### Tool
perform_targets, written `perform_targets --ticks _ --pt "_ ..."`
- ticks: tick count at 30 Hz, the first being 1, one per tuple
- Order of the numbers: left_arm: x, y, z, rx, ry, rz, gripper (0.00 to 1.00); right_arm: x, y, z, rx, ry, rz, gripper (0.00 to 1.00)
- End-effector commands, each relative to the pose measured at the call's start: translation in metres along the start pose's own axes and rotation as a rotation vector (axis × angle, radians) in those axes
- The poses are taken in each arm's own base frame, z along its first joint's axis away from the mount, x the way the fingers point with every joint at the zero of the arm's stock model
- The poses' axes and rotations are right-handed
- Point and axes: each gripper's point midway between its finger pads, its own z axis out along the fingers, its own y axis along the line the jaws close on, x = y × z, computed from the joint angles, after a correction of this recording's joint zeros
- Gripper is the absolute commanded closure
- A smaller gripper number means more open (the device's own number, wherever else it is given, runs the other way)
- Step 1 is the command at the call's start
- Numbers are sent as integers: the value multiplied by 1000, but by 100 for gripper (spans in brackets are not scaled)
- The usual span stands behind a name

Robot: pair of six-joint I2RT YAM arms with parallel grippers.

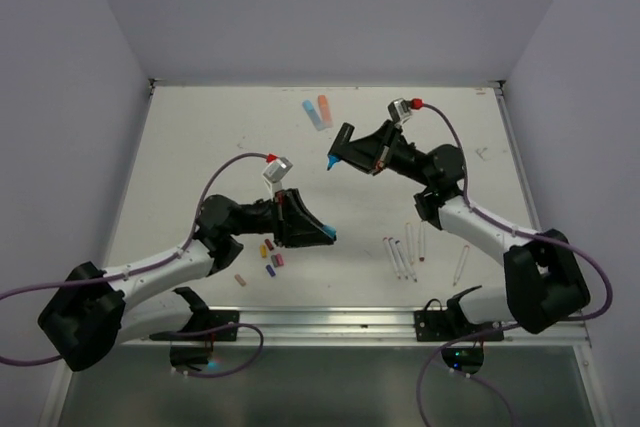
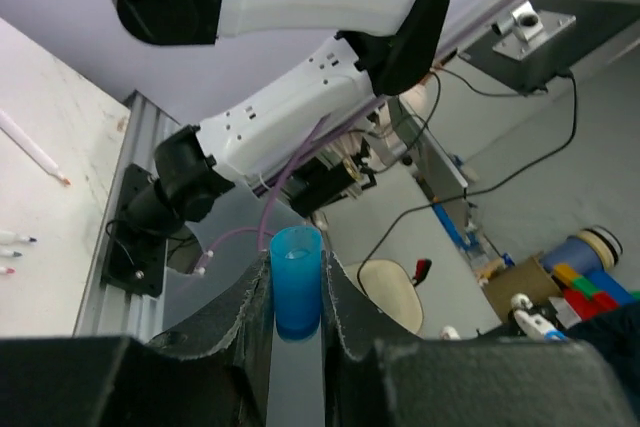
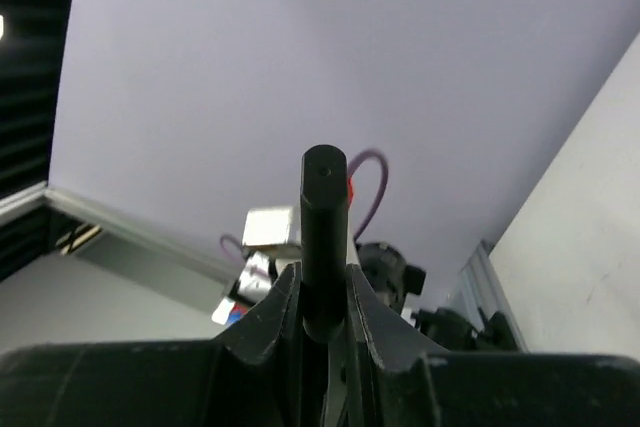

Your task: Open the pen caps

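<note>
My left gripper (image 1: 318,231) hovers above the table's near middle, shut on a chunky blue marker cap (image 1: 329,235). In the left wrist view that cap (image 2: 297,282) stands pinched between the two fingers, open end up. My right gripper (image 1: 346,151) is raised further back, shut on a black marker body whose bare blue tip (image 1: 331,162) points down and left. The right wrist view shows the marker body (image 3: 324,232) upright between the jaws. Cap and marker are apart. Small loose caps, yellow (image 1: 264,250), dark red (image 1: 270,244), pink (image 1: 279,259), purple (image 1: 270,269) and peach (image 1: 240,279), lie under the left arm.
A blue marker (image 1: 313,115) and a salmon marker (image 1: 324,107) lie side by side at the back. Thin white pens (image 1: 400,255) lie near the right arm's base, one more (image 1: 462,265) further right. A metal rail (image 1: 330,322) runs along the near edge.
</note>
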Motion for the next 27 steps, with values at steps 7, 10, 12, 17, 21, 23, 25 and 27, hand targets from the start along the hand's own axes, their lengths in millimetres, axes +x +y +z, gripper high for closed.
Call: perform_targets --ticks 7,10,12,17,21,23,25,27 --pt "9 38 -9 -260 124 85 100 -32 -37 -21 538 -71 -176 100" --pt "10 90 -30 -562 102 31 100 -16 -77 -53 790 54 -197 100" --pt "17 116 -52 -730 68 -25 100 -1 -92 -73 886 120 -158 100" --pt "22 146 -73 -877 -6 -71 100 34 -124 -109 1004 267 -100 100" --pt "38 181 -85 -999 55 -106 100 80 -161 -135 1034 404 38 100" --pt "33 186 -80 -1018 66 -89 100 85 -165 -137 1031 401 24 100" --pt "34 196 -79 -1051 81 -94 100 87 -172 -139 1030 400 26 100" --pt "39 206 -81 -1089 103 -116 100 90 -179 -140 1043 422 47 100"
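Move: My left hand keeps the blue cap. The heap of loose caps lies about 8 cm ahead of it, 15 cm to its left and 28 cm below, with a lone tan cap some 1 cm ahead, 23 cm left. My right hand holds the uncapped black marker. The three slanting white pens lie roughly 7 cm back, 15 cm right and 33 cm below; two more pens 2 cm back, 19 cm right, a lone one 8 cm back, 30 cm right. Both hands sink together from mid-air, grips kept. My left takes the cap down some 20 cm, going forward and a little left towards the cap heap as its fingers tip from sideways to steeply down. My right first reaches slightly forward, then swoops down about 24 cm, back and right towards the white pens, rolling the marker over by some 60 degrees. ##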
